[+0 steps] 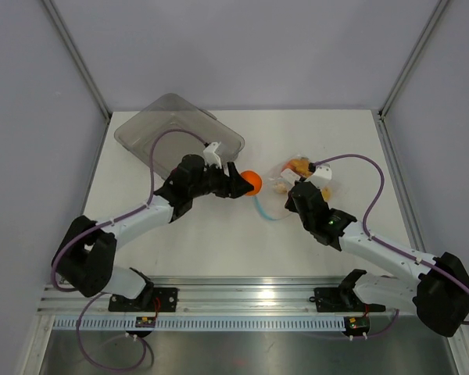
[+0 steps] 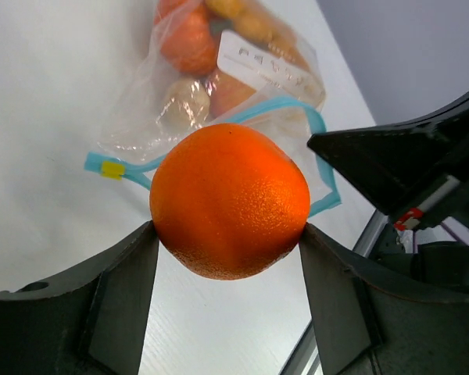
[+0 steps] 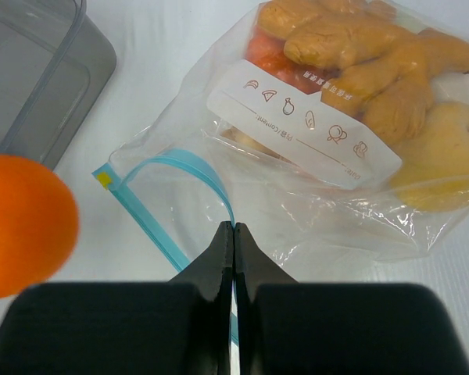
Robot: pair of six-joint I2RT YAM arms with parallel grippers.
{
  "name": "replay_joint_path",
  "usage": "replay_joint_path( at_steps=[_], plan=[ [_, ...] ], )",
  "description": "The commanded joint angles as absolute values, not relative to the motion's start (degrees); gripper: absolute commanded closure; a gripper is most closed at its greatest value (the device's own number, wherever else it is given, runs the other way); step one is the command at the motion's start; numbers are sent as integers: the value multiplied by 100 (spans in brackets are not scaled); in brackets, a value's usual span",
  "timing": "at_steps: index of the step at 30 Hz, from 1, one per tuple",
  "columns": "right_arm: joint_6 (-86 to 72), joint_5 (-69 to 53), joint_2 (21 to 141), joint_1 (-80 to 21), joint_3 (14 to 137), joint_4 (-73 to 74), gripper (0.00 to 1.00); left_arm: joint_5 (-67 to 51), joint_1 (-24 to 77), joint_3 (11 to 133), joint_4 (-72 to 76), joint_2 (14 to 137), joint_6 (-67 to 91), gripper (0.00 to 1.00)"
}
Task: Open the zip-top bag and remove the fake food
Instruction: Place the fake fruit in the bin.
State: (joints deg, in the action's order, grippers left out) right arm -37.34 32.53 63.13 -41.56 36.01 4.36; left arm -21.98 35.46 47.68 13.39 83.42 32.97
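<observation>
An orange ball [image 2: 230,199] of the fake food hangs above the table between the fingers of my left gripper [image 2: 228,231], which is shut on it; it also shows in the top view as the orange ball [image 1: 252,182]. The zip-top bag [image 3: 313,180] lies on the table with its blue zip strip [image 3: 152,219] parted in a loop. My right gripper [image 3: 234,226] is shut on the upper lip of that strip. More fake food [image 3: 359,55] stays inside the bag: orange, tan and yellow pieces. In the top view the bag [image 1: 297,173] lies right of the ball.
A grey translucent tray [image 1: 176,129] stands at the back left, just behind my left arm. My right arm [image 2: 406,164] is close on the right side of the left wrist view. Upright frame posts stand at the table's back corners.
</observation>
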Motion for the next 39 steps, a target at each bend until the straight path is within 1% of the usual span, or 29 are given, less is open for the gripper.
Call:
replay_joint_path(
  at_steps=[1,3,7,13,15,16,22,25,28,36,39],
  plan=[
    [-3753,3516,6196,-4122,3674,343,100,-2331,3314,4553,1802,7675,3481,38],
    [-3735,3507,6214,-4122,3665,334,100,-1997,3156,4343,1810,7489,3489,38],
    [-3718,3480,6214,-4122,3674,317,100,-935,2866,4052,1802,7085,3550,37],
    [-3700,3428,6266,-4122,3665,255,100,-143,2391,3929,1802,6838,3647,38],
    [-3700,3419,6310,-4122,3709,281,100,-27,2303,3841,1898,6777,3717,39],
    [-3700,3419,6319,-4122,3709,290,100,209,2259,3806,1907,6776,3761,39],
    [-3700,3410,6223,-4122,3656,264,100,220,1820,3621,2109,6908,3885,37],
    [-3709,3384,6223,-4122,3656,264,100,211,1784,3656,2048,6935,3885,30],
    [-3700,3340,6249,-4122,3665,220,100,237,1784,3709,1855,6943,3894,19],
    [-3665,3322,6258,-4122,3683,264,100,308,1784,3727,1653,6882,3999,7],
    [-3604,3322,6249,-4122,3691,290,100,106,1784,3630,1723,6759,4025,7]
  ],
)
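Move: My left hand already holds the orange, and the middle of the bin lies about 26 cm to its left, 14 cm ahead and 13 cm below; the bin's nearest wall is only some 11 cm to the left and 5 cm ahead. The purple onion in the bin is about 27 cm left and 5 cm ahead, and the bag's food some 20 cm right and 6 cm ahead. From my right hand the bin's middle is about 41 cm left and 23 cm ahead. I lift the orange a few centimetres with my left hand, then sweep it leftward about 17 cm and some 7 cm forward over the bin's near wall, swinging the hand roughly 40 degrees counter-clockwise and easing slightly down. There I stop and open the fingers to let go of the orange. My right hand stays still, its shut fingers keeping the bag's blue zip edge. ##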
